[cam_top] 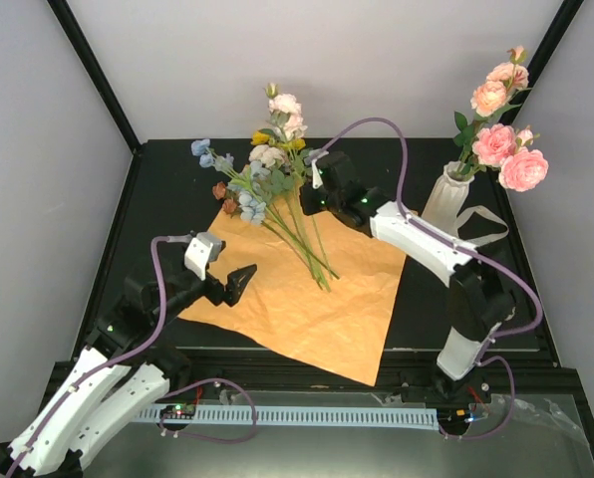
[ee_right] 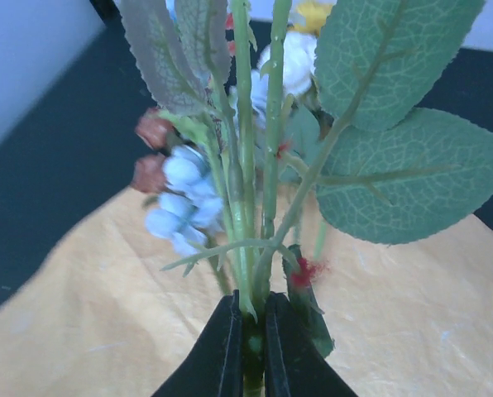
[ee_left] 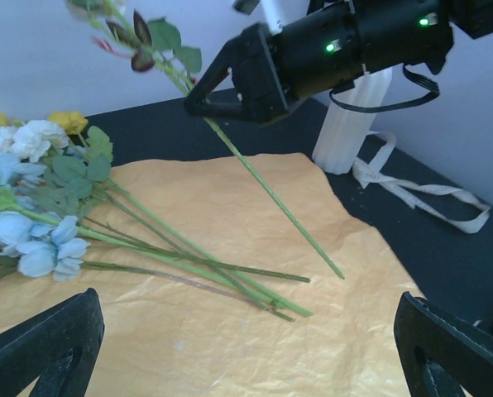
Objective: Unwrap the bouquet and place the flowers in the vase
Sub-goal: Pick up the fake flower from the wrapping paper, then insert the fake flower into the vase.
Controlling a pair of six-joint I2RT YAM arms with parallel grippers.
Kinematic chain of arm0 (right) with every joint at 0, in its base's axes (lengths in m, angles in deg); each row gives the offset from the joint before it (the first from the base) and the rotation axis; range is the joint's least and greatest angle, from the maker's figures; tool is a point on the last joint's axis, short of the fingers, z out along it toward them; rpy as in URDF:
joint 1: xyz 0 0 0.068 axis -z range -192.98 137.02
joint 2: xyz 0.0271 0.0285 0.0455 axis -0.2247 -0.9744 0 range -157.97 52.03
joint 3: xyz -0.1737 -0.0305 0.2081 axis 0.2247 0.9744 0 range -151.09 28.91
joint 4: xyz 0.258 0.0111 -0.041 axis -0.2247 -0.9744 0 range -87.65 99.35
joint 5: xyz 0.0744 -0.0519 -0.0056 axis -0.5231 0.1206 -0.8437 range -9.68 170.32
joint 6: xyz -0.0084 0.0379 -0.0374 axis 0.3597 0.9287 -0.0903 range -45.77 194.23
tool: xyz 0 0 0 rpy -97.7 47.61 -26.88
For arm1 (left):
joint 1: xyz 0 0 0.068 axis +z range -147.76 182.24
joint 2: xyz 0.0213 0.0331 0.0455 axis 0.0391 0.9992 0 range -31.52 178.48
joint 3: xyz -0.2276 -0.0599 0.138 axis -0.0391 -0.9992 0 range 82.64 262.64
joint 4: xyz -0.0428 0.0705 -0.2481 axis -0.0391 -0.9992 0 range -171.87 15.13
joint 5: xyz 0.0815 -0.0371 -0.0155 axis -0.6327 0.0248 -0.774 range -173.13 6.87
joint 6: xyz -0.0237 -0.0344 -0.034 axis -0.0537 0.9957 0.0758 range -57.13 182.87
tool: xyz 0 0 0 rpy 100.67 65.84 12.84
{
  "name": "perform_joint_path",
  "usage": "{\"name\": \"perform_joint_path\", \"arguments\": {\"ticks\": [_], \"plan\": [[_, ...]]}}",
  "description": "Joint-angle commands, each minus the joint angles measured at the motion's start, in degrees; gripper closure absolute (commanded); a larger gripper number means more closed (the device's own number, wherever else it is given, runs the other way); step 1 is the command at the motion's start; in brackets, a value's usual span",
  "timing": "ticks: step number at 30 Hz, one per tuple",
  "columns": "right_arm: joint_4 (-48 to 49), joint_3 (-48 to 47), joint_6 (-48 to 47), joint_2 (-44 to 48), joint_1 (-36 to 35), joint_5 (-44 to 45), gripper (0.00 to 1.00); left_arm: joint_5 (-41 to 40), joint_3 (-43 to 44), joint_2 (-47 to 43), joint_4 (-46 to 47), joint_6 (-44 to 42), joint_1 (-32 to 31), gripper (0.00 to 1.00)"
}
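Observation:
The bouquet's orange paper [cam_top: 307, 309] lies spread flat on the black table. A bunch of flowers [cam_top: 249, 184] with blue, cream and yellow blooms rests across its far corner, stems [ee_left: 197, 260] pointing toward the middle. My right gripper [cam_top: 309, 189] is shut on one green stem [ee_right: 245, 207] and holds it tilted above the paper, with its cream-white blooms [cam_top: 285, 108] raised. The white ribbed vase [cam_top: 446, 197] stands at the right with pink roses [cam_top: 501, 139] in it. My left gripper [cam_top: 239, 284] hovers open and holding nothing over the paper's left part, its fingertips [ee_left: 44, 347] wide apart.
A cream ribbon [cam_top: 488, 224] lies loose on the table beside the vase's base. Black frame posts rise at the back left and back right. A white cable rail [cam_top: 297, 413] runs along the near edge between the arm bases.

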Motion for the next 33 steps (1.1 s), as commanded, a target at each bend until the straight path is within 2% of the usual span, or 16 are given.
{"name": "perform_joint_path", "arguments": {"ticks": [1,6,10,16,19,23,28,30,33], "plan": [[6.66,3.67,6.46,8.28,-1.93,-2.94,0.99,4.41,0.28,0.65,2.85,4.29,-0.13,0.03],[14.26,10.07,13.11,16.77,-4.91,-7.75,0.99,10.49,-0.56,3.91,6.82,9.75,-0.11,0.05],[21.78,14.76,17.4,22.88,-8.45,-9.76,0.99,18.65,-0.36,7.06,11.03,15.32,-0.13,0.09],[35.48,23.25,23.49,30.24,-12.94,-11.45,0.99,31.29,-0.82,8.65,23.64,26.57,-0.15,0.11],[38.04,24.66,24.08,31.63,-15.02,-10.94,0.99,34.4,-0.91,9.58,28.46,30.48,-0.13,0.17],[40.09,25.44,24.36,32.72,-16.52,-12.17,0.99,35.03,-0.34,10.92,28.58,29.55,-0.15,0.23],[41.62,27.02,25.07,33.9,-17.96,-12.31,0.99,36.46,-0.53,12.71,30.09,29.59,-0.16,0.42],[41.57,27.14,24.94,34.16,-18.31,-12.76,0.99,37.18,-0.35,13.44,30.31,29.43,-0.1,0.52],[40.5,27.04,23.72,34.48,-18.34,-14.03,0.99,38.36,-0.33,14.31,31.19,28.59,-0.13,0.76]]}}
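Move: Some 20 cm ahead of the left hand, 15 cm to its right and about 7 cm lower is the fake flower's stem, still pinched in the right fingers. The right hand is bringing that stem to the left gripper, so about 20 cm back, 15 cm left and 7 cm up. The remaining flower heads lie about 9 cm ahead of the right hand, 12 cm left and 16 cm below; their stem ends are 13 cm back of it, 5 cm right and 17 cm down. Drawing back about 20 cm and rising nearly as far, the right hand keeps its pinch on the flower stem and rolls some 50 degrees, left side up, until its fingers point level and leftward. The left hand comes to meet the stem, going right about 8 cm, up and a little back, turning clockwise, then closing its wide-open fingers over halfway around the stem below the right grip. ##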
